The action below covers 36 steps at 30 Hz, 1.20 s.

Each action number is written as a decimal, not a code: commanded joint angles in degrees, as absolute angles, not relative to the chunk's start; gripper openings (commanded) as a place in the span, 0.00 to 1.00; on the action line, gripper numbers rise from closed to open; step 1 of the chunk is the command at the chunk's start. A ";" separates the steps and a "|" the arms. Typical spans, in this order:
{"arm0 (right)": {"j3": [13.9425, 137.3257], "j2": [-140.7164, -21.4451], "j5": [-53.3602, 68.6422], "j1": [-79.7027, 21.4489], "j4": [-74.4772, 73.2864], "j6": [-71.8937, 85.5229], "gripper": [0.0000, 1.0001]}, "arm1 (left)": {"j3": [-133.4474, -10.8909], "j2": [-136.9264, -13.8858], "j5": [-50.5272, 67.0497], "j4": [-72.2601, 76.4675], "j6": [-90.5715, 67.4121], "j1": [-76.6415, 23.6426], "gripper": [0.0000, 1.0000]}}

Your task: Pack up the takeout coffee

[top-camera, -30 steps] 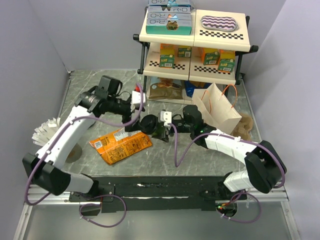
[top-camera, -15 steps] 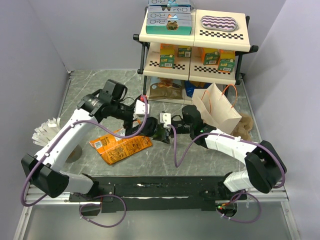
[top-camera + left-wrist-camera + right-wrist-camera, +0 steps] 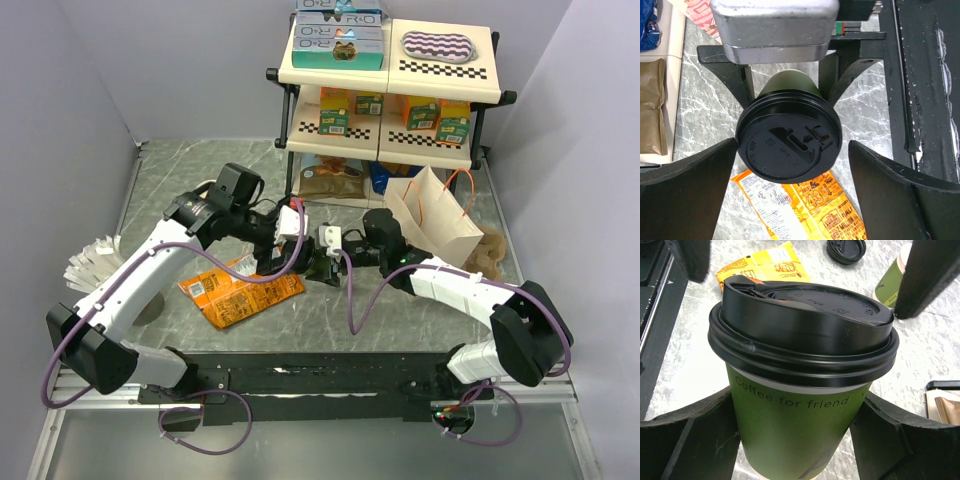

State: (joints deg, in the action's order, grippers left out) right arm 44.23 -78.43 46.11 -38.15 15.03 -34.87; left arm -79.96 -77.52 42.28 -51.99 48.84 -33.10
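The takeout coffee (image 3: pixel 795 425) is a dark green paper cup with a black lid (image 3: pixel 788 142), printed "Coffee for friend". My right gripper (image 3: pixel 795 445) is shut on its body, one finger on each side, holding it tilted above the table. My left gripper (image 3: pixel 792 145) is open and hangs over the lid, its fingers (image 3: pixel 685 190) straddling the rim with small gaps. In the top view the two grippers meet at mid-table, the left gripper (image 3: pixel 285 248) covering most of the cup and the right gripper (image 3: pixel 314 262) beside it. The brown paper bag (image 3: pixel 435 215) stands open to the right.
An orange snack packet (image 3: pixel 240 290) lies flat under the cup. A loose black lid (image 3: pixel 846 249) and a second green cup (image 3: pixel 888 284) sit beyond it. A stocked shelf rack (image 3: pixel 390 90) stands at the back, and a white ruffled item (image 3: pixel 90 262) lies at far left.
My left arm has swung right and brought its open gripper over the cup's lid. The right arm and the cup have stayed put.
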 commanded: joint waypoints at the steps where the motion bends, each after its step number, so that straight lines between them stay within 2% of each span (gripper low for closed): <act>1: 47.28 -77.61 48.25 -39.11 16.52 -36.83 0.46 | -79.63 -77.69 42.19 -50.45 50.27 -33.84 0.99; 15: 48.08 -78.31 48.25 -39.37 15.82 -37.35 0.46 | -78.58 -77.43 40.08 -51.24 52.29 -34.28 0.99; 21: 48.43 -78.84 47.99 -39.29 15.91 -36.92 0.47 | -79.36 -77.87 39.11 -52.82 53.26 -34.28 0.90; 22: 48.51 -78.92 47.81 -39.37 15.91 -36.74 0.48 | -79.54 -77.96 39.02 -53.17 53.35 -34.28 0.85; 23: 48.69 -78.93 47.38 -39.29 15.39 -36.65 0.50 | -79.72 -78.05 38.85 -53.35 53.26 -34.28 0.81; 24: 48.87 -78.84 47.29 -39.29 15.12 -36.82 0.60 | -80.15 -78.05 38.50 -53.52 53.09 -34.28 0.78; 26: 48.87 -78.58 47.02 -39.20 14.85 -36.74 0.64 | -80.51 -78.31 38.23 -54.66 53.00 -34.28 0.70; 29: 49.57 -77.87 46.93 -39.29 12.93 -37.44 0.98 | -80.68 -77.79 38.06 -55.19 52.91 -34.28 0.64; 36: 50.80 -74.54 44.92 -39.29 5.46 -40.43 1.00 | -79.72 -74.80 36.65 -54.75 52.21 -34.28 0.63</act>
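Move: The lidded coffee cup is already in the right hand's grip, its middle only about 2 cm above that hand point and 1 cm to its left. From the left hand, whose open fingers straddle the lid, the cup's middle lies roughly 3 cm right and 5 cm below. The orange bag lies level with the left hand, about 14 cm left and 20 cm down; the paper bag stands some 10 cm ahead and 28 cm right of the right hand. Down by about 1.5 cm, easing some 1 cm left late on and tilting about 5 degrees, the left hand settles over the lid and closes its fingers until they pinch the lid's rim from the front and back. The right hand holds the cup body almost still meanwhile, then spreads its fingers fully to release it and starts to rise by under 1 cm. ##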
